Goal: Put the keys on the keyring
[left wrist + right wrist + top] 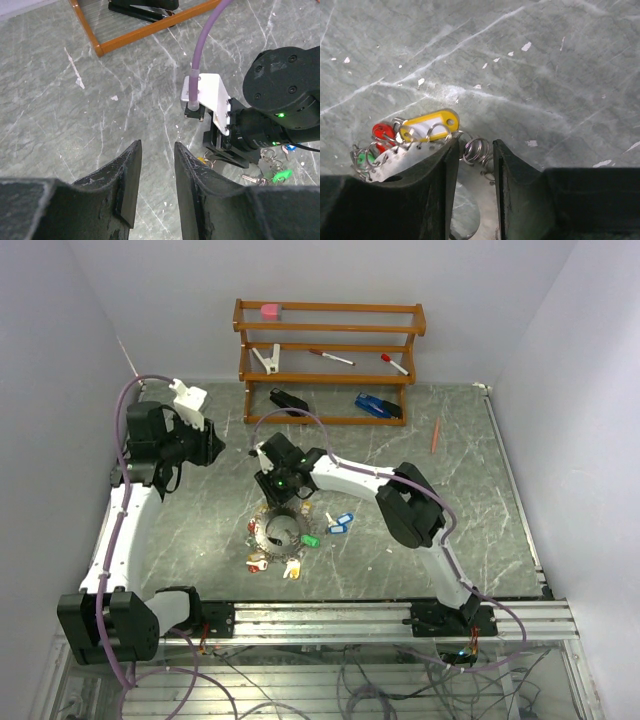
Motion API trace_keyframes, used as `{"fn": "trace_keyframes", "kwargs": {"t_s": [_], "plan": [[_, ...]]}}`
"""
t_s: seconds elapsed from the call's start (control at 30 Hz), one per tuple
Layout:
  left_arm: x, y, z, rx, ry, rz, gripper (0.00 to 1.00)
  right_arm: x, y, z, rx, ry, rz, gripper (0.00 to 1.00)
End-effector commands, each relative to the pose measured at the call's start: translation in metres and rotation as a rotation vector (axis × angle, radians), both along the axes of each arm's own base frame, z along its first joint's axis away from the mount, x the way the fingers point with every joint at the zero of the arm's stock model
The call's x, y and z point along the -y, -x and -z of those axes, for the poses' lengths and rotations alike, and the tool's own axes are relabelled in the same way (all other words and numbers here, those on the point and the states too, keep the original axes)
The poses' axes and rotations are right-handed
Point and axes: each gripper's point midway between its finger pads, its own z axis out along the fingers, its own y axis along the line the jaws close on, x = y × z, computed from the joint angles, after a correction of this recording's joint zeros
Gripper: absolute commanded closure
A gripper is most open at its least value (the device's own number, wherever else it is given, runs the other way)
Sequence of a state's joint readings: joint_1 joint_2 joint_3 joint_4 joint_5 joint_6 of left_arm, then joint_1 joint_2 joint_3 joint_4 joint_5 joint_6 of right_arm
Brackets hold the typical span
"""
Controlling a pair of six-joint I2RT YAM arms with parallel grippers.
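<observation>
The keyring (270,537), a silvery metal ring, lies at mid-table, and small split rings hang from its rim. My right gripper (273,485) points down at its far edge. In the right wrist view the jaws (476,142) straddle the keyring's band (472,185), closing on it. Yellow (427,125), red (382,132) and green (362,159) tagged keys hang on the ring to the left. Blue-tagged keys (341,523) and a green one (310,540) lie just right of the ring. My left gripper (212,445) hangs open and empty (158,145), up and to the left.
A wooden rack (328,360) stands at the back with pens, a clip and a pink item. Inside its bottom frame lie a black stapler (289,401) and a blue stapler (377,406). An orange pencil (436,435) lies back right. A metal rail (330,618) lines the near edge.
</observation>
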State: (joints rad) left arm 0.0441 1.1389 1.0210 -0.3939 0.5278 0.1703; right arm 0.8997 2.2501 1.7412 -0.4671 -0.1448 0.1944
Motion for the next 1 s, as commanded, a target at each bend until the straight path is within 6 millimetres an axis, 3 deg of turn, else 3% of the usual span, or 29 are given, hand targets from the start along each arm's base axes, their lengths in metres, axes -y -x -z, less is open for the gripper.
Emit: {"fn": "trace_keyframes", "kwargs": {"t_s": [0.0, 0.07, 0.17, 0.37, 0.53, 0.67, 0.77, 0.9, 0.97], "plan": [[0.001, -0.004, -0.014, 0.024, 0.025, 0.013, 0.57, 0.000, -0.004, 0.006, 0.016, 0.037, -0.011, 0.68], [0.001, -0.004, -0.014, 0.020, 0.026, 0.015, 0.57, 0.000, -0.003, 0.010, 0.008, 0.045, -0.022, 0.75], [0.002, -0.004, -0.015, 0.019, 0.030, 0.022, 0.57, -0.001, -0.001, 0.011, -0.001, 0.037, -0.032, 1.00], [0.007, -0.002, -0.014, 0.007, 0.053, 0.048, 0.57, 0.003, -0.006, -0.010, 0.059, 0.013, -0.010, 1.00], [0.020, 0.001, -0.022, 0.017, 0.106, 0.121, 0.57, 0.003, -0.010, -0.071, 0.155, -0.085, 0.004, 1.00], [0.032, 0.002, -0.025, 0.020, 0.179, 0.165, 0.56, 0.003, -0.006, -0.131, 0.236, -0.210, 0.021, 1.00], [0.039, 0.003, -0.029, 0.026, 0.238, 0.187, 0.55, 0.005, -0.001, -0.165, 0.297, -0.270, 0.032, 1.00], [0.054, 0.006, -0.041, 0.040, 0.364, 0.243, 0.25, 0.002, 0.010, -0.197, 0.350, -0.322, 0.031, 1.00], [0.059, 0.006, -0.043, 0.027, 0.409, 0.253, 0.21, -0.002, 0.014, -0.210, 0.378, -0.341, 0.033, 1.00]]}}
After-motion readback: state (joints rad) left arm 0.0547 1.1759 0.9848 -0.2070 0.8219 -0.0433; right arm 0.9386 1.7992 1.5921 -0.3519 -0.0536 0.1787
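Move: The keyring's far rim is already between the right hand's parted fingers, just below the fingertips; the middle of the keyring is roughly 6 cm back, 4 cm to the right and 1 cm down. The yellow tag lies some 2 cm back and 3 cm left of this hand, the red tag about 6 cm back and 5 cm left. From the left hand, the keyring is about 10 cm back, 14 cm right and 22 cm below. The right fingers shut on the small rings at the keyring's far rim, pinching them almost at table level, then lift nearly straight up about 18 cm, quick once under way, while the fingertips swing up and outward some 20 degrees. Late on, the empty left hand eases about 4 cm right and a little up towards the rising keyring, rolling its left side down and opening its fingers wider. ##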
